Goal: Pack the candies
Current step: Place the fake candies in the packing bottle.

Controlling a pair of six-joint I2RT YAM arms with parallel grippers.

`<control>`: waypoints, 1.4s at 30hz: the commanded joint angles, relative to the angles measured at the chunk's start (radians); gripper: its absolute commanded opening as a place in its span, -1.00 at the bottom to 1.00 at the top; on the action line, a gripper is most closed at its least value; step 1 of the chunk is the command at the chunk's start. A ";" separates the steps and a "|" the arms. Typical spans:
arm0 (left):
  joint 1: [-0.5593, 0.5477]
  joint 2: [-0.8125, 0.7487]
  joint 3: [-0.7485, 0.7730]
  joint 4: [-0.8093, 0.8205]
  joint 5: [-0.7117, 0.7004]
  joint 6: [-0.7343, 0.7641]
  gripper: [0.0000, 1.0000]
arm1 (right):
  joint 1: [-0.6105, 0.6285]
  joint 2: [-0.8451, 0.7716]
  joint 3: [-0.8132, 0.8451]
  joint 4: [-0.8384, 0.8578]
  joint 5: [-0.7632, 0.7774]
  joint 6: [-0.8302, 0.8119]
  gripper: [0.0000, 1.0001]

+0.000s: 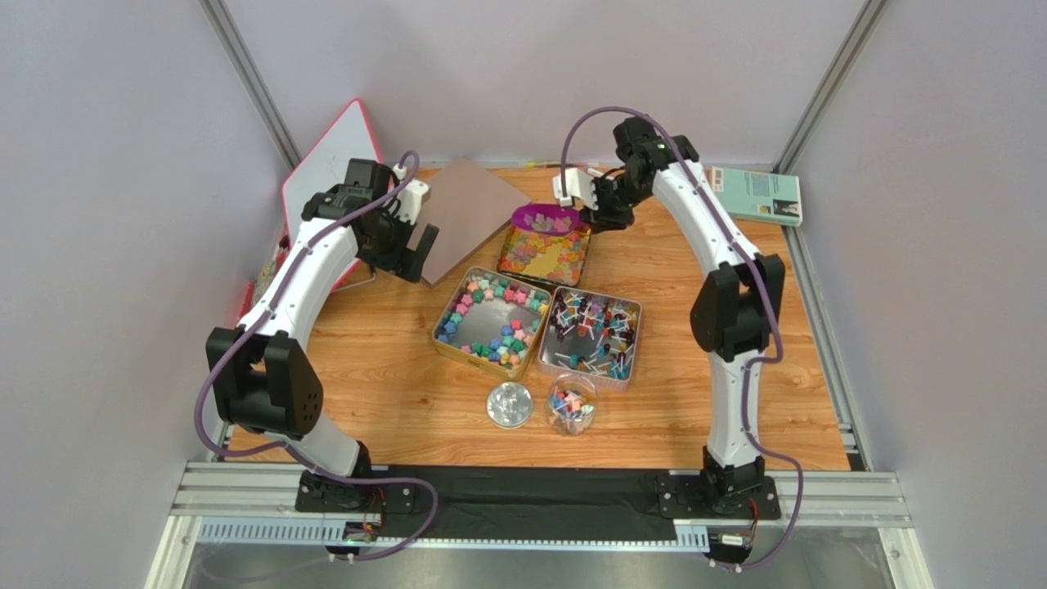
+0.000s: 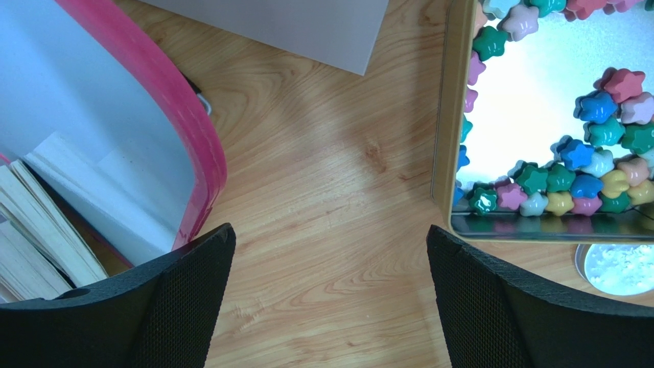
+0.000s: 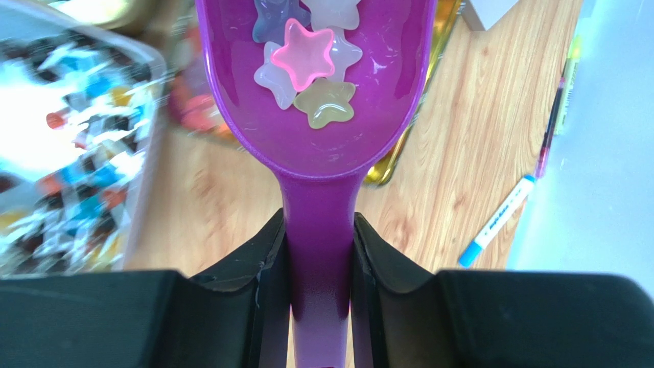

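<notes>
My right gripper (image 3: 319, 253) is shut on the handle of a purple scoop (image 3: 318, 92), held above the far tin of orange-yellow candies (image 1: 546, 254). Several star-shaped candies (image 3: 307, 57), pink, white and yellow, lie in the scoop's bowl. The scoop also shows in the top view (image 1: 547, 220). A tin of pastel star candies (image 1: 492, 319) and a tin of wrapped candies (image 1: 592, 333) sit mid-table. My left gripper (image 2: 330, 291) is open and empty over bare wood, left of the pastel tin (image 2: 445, 138).
A small clear jar and a round silver lid are near the front: the jar holds some candies (image 1: 570, 405). A pink-rimmed white board (image 1: 322, 172) and a brown sheet (image 1: 473, 203) lie at the back left. A green book (image 1: 756, 194) and markers (image 3: 499, 218) are at the back right.
</notes>
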 commanded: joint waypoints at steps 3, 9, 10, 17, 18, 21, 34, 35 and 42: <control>0.002 -0.045 0.006 0.047 0.039 -0.092 0.99 | 0.017 -0.329 -0.201 -0.143 0.092 -0.138 -1.00; 0.010 -0.129 -0.060 0.028 0.251 -0.176 0.99 | 0.095 -0.551 -0.385 -0.242 0.236 -0.196 -1.00; 0.007 -0.134 -0.065 0.028 0.268 -0.178 0.99 | 0.112 -0.582 -0.407 -0.247 0.256 -0.198 -1.00; 0.008 -0.200 -0.060 0.004 0.250 -0.118 0.92 | 0.303 -0.803 -0.680 -0.250 0.489 -0.155 -1.00; 0.008 -0.210 -0.058 -0.001 0.234 -0.116 0.92 | 0.333 -0.823 -0.715 -0.249 0.536 -0.138 -1.00; 0.008 -0.261 -0.087 0.002 0.223 -0.107 0.91 | 0.385 -0.892 -0.821 -0.236 0.601 -0.115 -1.00; 0.008 -0.413 -0.193 0.011 0.213 -0.103 0.89 | 0.525 -0.943 -0.993 -0.153 0.834 -0.003 -1.00; 0.008 -0.419 -0.196 0.013 0.211 -0.104 0.89 | 0.530 -0.937 -0.996 -0.143 0.854 0.006 -1.00; 0.008 -0.460 -0.233 0.047 0.191 -0.132 0.88 | 0.588 -0.886 -0.986 -0.121 1.010 0.049 -1.00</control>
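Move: The right hand, still gripping the purple scoop with its star candies, has the packing bottle about 30 cm back towards the base, 2 cm to its left and some 10 cm lower. The lollipop tin lies on the way, about 16 cm back and level with the hand sideways; the amber tin is about 3 cm ahead and 10 cm left, and the silver lid some 12 cm left of the bottle. From the empty left hand, the bottle is about 23 cm back and 28 cm right. The right hand carries the loaded scoop back about 25 cm and some 10 cm to the right, arching up roughly 8 cm from the amber tin and over the lollipop tin, then sinking again and easing to a slow finish beside the packing bottle; the wrist rolls some 50 degrees until the fingers, at first leaning left, point nearly straight down, and the grip on the handle holds. The left hand, wide open and empty, draws back about 8 cm, rising and shifting a little right, as it tilts slightly. ##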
